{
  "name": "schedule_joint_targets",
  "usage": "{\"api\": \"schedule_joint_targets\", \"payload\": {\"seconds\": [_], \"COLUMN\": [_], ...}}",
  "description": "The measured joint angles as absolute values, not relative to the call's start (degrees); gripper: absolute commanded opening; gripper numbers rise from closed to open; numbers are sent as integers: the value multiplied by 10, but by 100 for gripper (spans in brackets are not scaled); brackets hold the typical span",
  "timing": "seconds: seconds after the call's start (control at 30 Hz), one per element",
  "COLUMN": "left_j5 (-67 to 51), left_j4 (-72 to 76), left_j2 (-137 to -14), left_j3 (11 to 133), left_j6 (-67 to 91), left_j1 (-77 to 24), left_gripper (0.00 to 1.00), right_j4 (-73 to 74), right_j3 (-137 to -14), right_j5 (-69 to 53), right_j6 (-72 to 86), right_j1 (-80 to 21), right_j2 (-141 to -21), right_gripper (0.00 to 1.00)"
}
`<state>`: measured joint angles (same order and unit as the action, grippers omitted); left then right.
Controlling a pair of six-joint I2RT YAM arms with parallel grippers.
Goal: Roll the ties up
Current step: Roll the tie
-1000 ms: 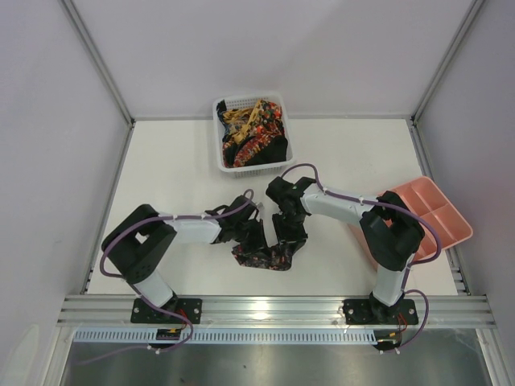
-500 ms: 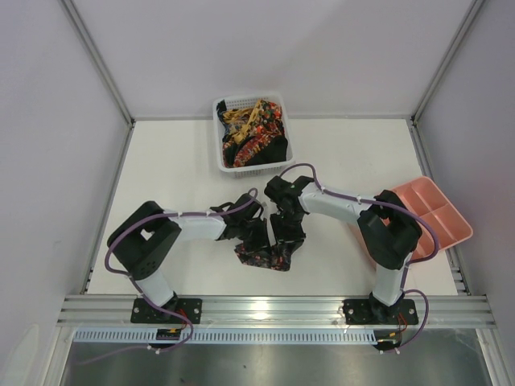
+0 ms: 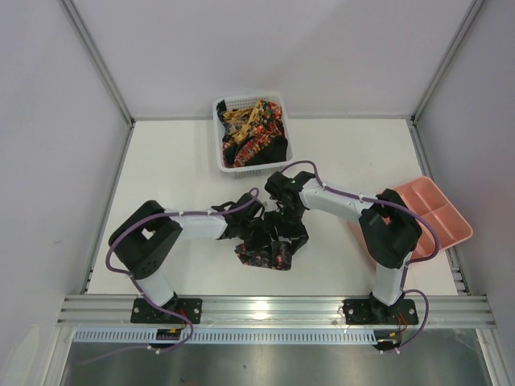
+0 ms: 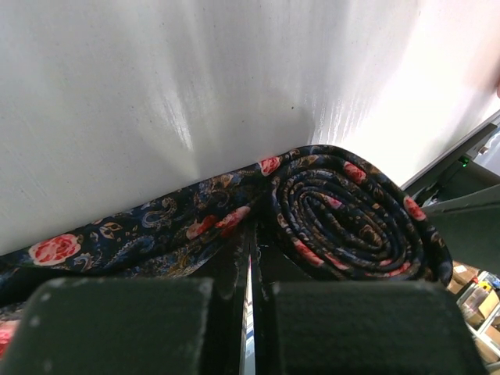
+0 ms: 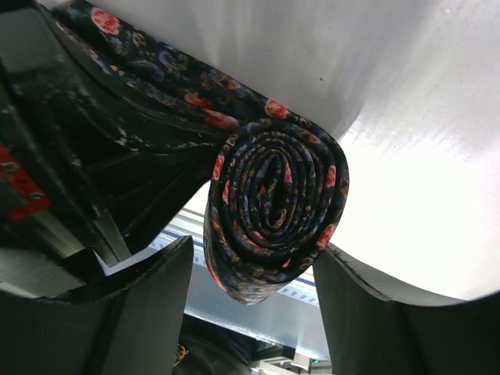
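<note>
One of the ties, dark with red roses, lies on the table between the two arms (image 3: 269,251). Part of it is wound into a tight roll (image 5: 273,211), also seen end-on in the left wrist view (image 4: 351,211), and its unrolled tail (image 4: 156,230) runs off to the left. My right gripper (image 5: 254,251) is open, its fingers (image 5: 148,305) standing either side of the roll. My left gripper (image 4: 254,234) is shut, its tips against the tail just beside the roll, with only a thin slit between the jaws. From above, both grippers (image 3: 256,233) (image 3: 287,227) meet over the tie.
A white mesh basket (image 3: 219,153) at the back centre holds more patterned ties (image 3: 253,133). A pink compartment tray (image 3: 438,213) sits at the right edge, beside the right arm. The table's metal front rail runs just behind the arm bases.
My right gripper has opened and let go of the roll. The left gripper has stayed shut and barely moved.
</note>
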<state>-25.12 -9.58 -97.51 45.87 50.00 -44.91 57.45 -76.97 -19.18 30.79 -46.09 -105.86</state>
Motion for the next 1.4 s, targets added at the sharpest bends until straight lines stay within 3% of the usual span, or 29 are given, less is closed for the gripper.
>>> {"api": "schedule_joint_targets", "payload": {"seconds": [0.4, 0.6, 0.7, 1.03, 1.17, 1.23, 1.4], "left_j5": [-245, -241, -241, -222, -201, -195, -181], "left_j4": [-102, -109, -109, -130, -148, -154, -164], "left_j2": [-975, -975, -975, -975, -975, -975, -974], "left_j3": [463, 466, 466, 480, 491, 495, 500], "left_j6": [494, 490, 489, 469, 457, 451, 444], "left_j1": [-451, -453, -453, -458, -464, -465, -467], "left_gripper": [1, 1, 1, 0, 1, 1, 1], "right_j4": [581, 576, 577, 604, 617, 623, 628], "right_j3": [-760, -746, -745, -778, -802, -813, -820], "right_j5": [-225, -239, -237, -211, -211, -212, -211], "right_j6": [306, 316, 323, 354, 364, 367, 377], "right_j1": [-449, -442, -441, -441, -442, -442, -441], "right_j2": [-1024, -1019, -1020, -1058, -1082, -1091, -1100], "right_gripper": [71, 64, 59, 22, 19, 9, 7]}}
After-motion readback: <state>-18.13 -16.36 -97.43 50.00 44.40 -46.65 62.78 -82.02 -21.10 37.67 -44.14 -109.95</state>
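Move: The rolled part of the tie stands between the right gripper's open fingers, its middle some 3 cm below that hand and about 1 cm nearer the base. From the left gripper, shut on the strip, the roll lies about 4 cm to the right and 2 cm higher; the flat tail's middle is 5 cm to that hand's left and 1 cm lower. The tie basket sits about 40 cm ahead and 11 cm left of the right hand. Lift the right gripper about 2 cm off the roll with the fingers wide, easing slightly back, then bring it down some 1.5 cm and a little forward while closing, turning it slightly clockwise, so the fingertips pinch the top of the roll. Keep the left gripper shut on the strip beside the roll, letting it tilt just under 10 degrees and creep about 1 cm forward and left. ##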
